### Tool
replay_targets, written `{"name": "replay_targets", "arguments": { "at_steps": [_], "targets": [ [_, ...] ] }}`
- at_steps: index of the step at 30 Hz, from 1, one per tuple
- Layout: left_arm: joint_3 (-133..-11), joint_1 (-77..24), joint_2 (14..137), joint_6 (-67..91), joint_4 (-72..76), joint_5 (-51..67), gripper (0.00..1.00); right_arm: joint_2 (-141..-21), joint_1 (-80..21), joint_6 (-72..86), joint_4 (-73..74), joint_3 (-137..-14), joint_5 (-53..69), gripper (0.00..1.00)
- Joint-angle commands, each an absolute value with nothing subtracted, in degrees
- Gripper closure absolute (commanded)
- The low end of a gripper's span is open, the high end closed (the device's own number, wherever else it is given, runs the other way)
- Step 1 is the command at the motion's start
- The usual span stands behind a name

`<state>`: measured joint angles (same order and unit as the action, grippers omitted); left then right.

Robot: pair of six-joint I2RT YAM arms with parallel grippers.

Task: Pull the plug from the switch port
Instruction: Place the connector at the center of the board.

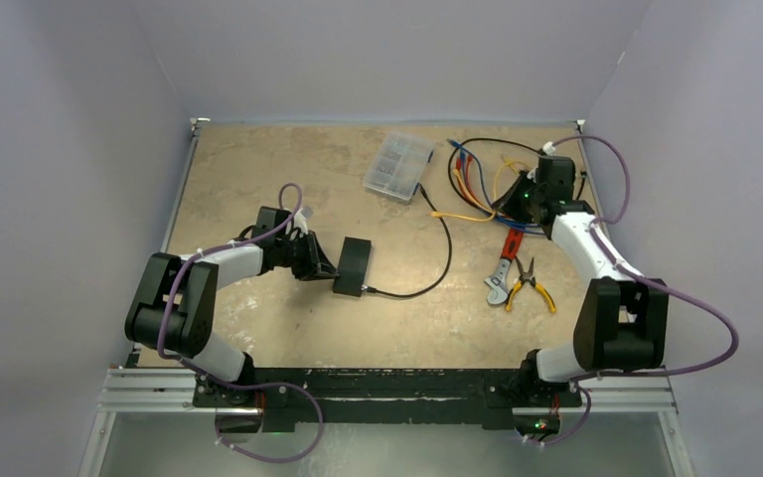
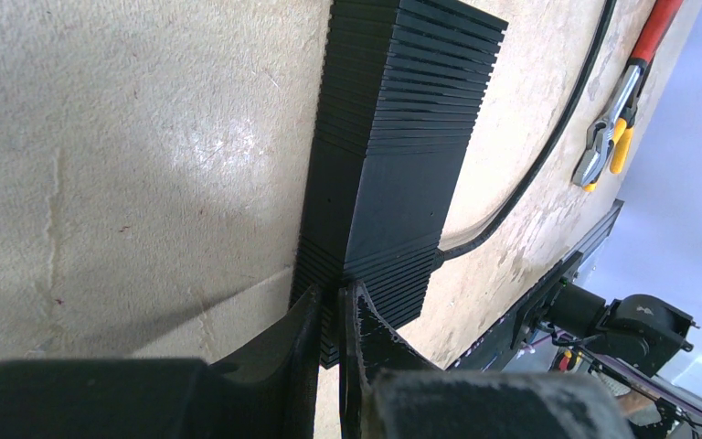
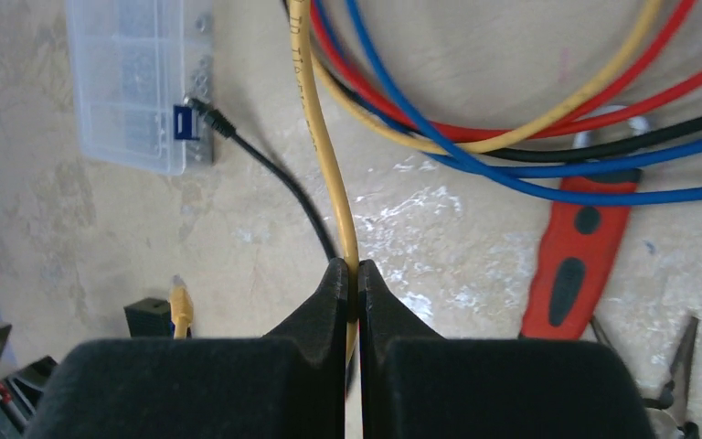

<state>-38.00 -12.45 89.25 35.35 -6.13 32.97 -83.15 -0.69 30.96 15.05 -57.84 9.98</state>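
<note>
The switch, a flat black ribbed box, lies flat on the table left of centre. My left gripper is shut on its edge; in the left wrist view the fingers pinch the near corner of the switch. A black cable runs into the switch's near end. My right gripper is at the back right, shut on a yellow cable. That cable's yellow plug hangs free, apart from the switch.
A clear compartment case lies at the back centre, the black cable's far end beside it. Red, blue and black cables coil under the right arm. A red-handled wrench and yellow-handled pliers lie right of centre.
</note>
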Motion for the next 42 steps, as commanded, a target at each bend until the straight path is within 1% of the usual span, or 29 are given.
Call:
{"name": "replay_targets", "arguments": {
  "at_steps": [1,6,12,23,42],
  "targets": [
    [-35.6,-12.0,92.5,30.4,-11.1,19.6,1.0,-80.1,4.8,34.6,10.5,-55.8,15.6,1.0],
    [-35.6,-11.9,92.5,30.4,-11.1,19.7,1.0,-79.1,9.5,36.6,7.5,-52.6,18.6,1.0],
    [-35.7,-11.9,92.6,30.4,-11.1,19.7,1.0,-79.8,12.0,36.7,7.2,-52.9,18.7,1.0],
    [-35.7,-11.9,93.0,30.3,-11.0,19.6,1.0,-85.5,14.0,37.8,4.3,-56.2,20.3,1.0],
    [-35.9,-12.0,92.9,30.2,-11.2,19.3,1.0,-97.1,15.2,46.8,-2.4,-63.2,21.0,1.0]
  ]
}}
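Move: The right hand, already pinching the yellow cable, has the cable pile's middle about 9 cm ahead and 7 cm to its right, some 12 cm lower. The wrench lies about 9 cm back and 5 cm right of the hand, the storage box 13 cm ahead and 17 cm left, and the black cable's free plug 8 cm ahead and 13 cm left. From the left hand, the pile is roughly 20 cm ahead and 36 cm right. Keep the right fingers shut on the yellow cable and swing it right about 6 cm, then ease forward some 6 cm while drifting a little farther right and slightly down, towards the cable pile. As you go, turn the wrist clockwise about 15 degrees and roll its left side up by a similar amount. ##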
